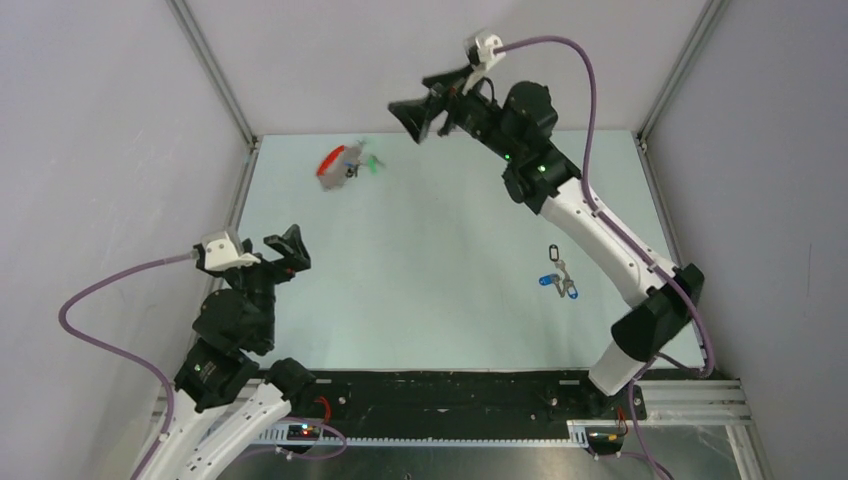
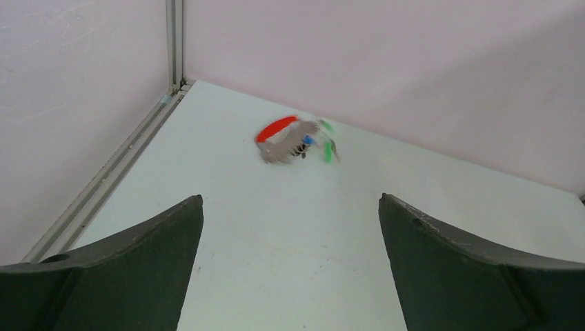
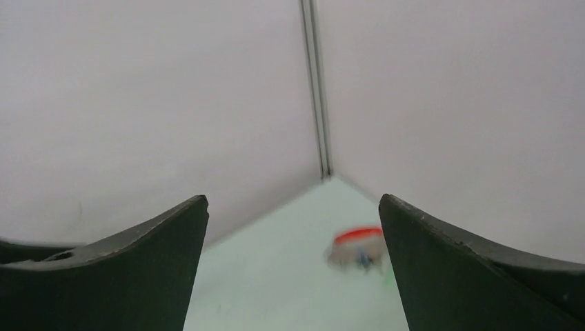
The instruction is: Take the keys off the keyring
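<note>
The keyring, with its bright red band and a bunch of silver keys capped green and blue, shows motion-blurred near the table's far left corner. It also shows in the left wrist view as the keyring with keys, and in the right wrist view as a blurred keyring. My right gripper hangs high at the back, right of the bunch, open with nothing between its fingers. My left gripper is raised at the near left, open and empty, pointing toward the bunch.
A separate small cluster of blue-capped keys lies at the right of the table beside the right arm. Enclosure walls and a metal corner post bound the table at the back and sides.
</note>
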Action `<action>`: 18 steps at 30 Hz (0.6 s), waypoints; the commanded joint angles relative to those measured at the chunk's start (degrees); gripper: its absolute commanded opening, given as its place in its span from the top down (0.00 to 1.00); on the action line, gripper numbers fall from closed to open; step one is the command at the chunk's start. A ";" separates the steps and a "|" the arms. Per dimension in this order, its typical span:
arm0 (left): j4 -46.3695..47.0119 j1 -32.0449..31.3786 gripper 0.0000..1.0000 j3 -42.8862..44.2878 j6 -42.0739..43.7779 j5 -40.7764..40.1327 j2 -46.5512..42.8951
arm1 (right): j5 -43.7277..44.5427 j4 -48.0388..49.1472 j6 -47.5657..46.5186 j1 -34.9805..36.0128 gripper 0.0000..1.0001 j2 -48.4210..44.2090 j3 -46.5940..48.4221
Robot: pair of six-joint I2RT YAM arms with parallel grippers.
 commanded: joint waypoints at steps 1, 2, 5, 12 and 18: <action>0.04 0.28 0.00 2.00 0.37 -0.86 2.42 | -1.07 6.99 4.63 -3.95 0.00 -7.69 -17.79; 0.11 0.32 0.00 2.31 -0.24 -1.18 3.01 | -0.58 7.26 4.21 -4.36 0.01 -10.97 -20.01; 0.14 0.27 0.00 3.80 -4.02 -3.58 6.60 | 2.99 4.39 0.82 -5.65 0.01 -17.23 -28.58; 0.23 0.26 0.00 6.05 -8.72 -3.24 13.68 | 13.34 -8.22 -8.24 -7.91 0.01 -31.24 -38.25; 1.34 0.28 0.00 7.31 -7.26 7.87 14.51 | 17.17 -12.43 -5.47 -13.91 0.01 -40.45 -47.85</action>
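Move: The keyring with its bunch of keys, already let go, is near the far left of the table, about 26 cm ahead of the right hand, 22 cm to its left and some 50 cm below. The loose keys lie about 9 cm back from that hand and 40 cm to its right, on the same table top. From the left hand, the keyring is roughly 43 cm ahead, 5 cm right and 32 cm down. Empty and still wide open, the right hand leaves the keyring and swings about 18 cm right, towards the side where the loose keys lie. It drops some 15 cm on the way, then comes back up about 4, drawing back 5 cm late on and turning roughly 25 degrees clockwise. The open left hand eases forward and right, about 4 cm and 3 cm, tipping slightly down. ##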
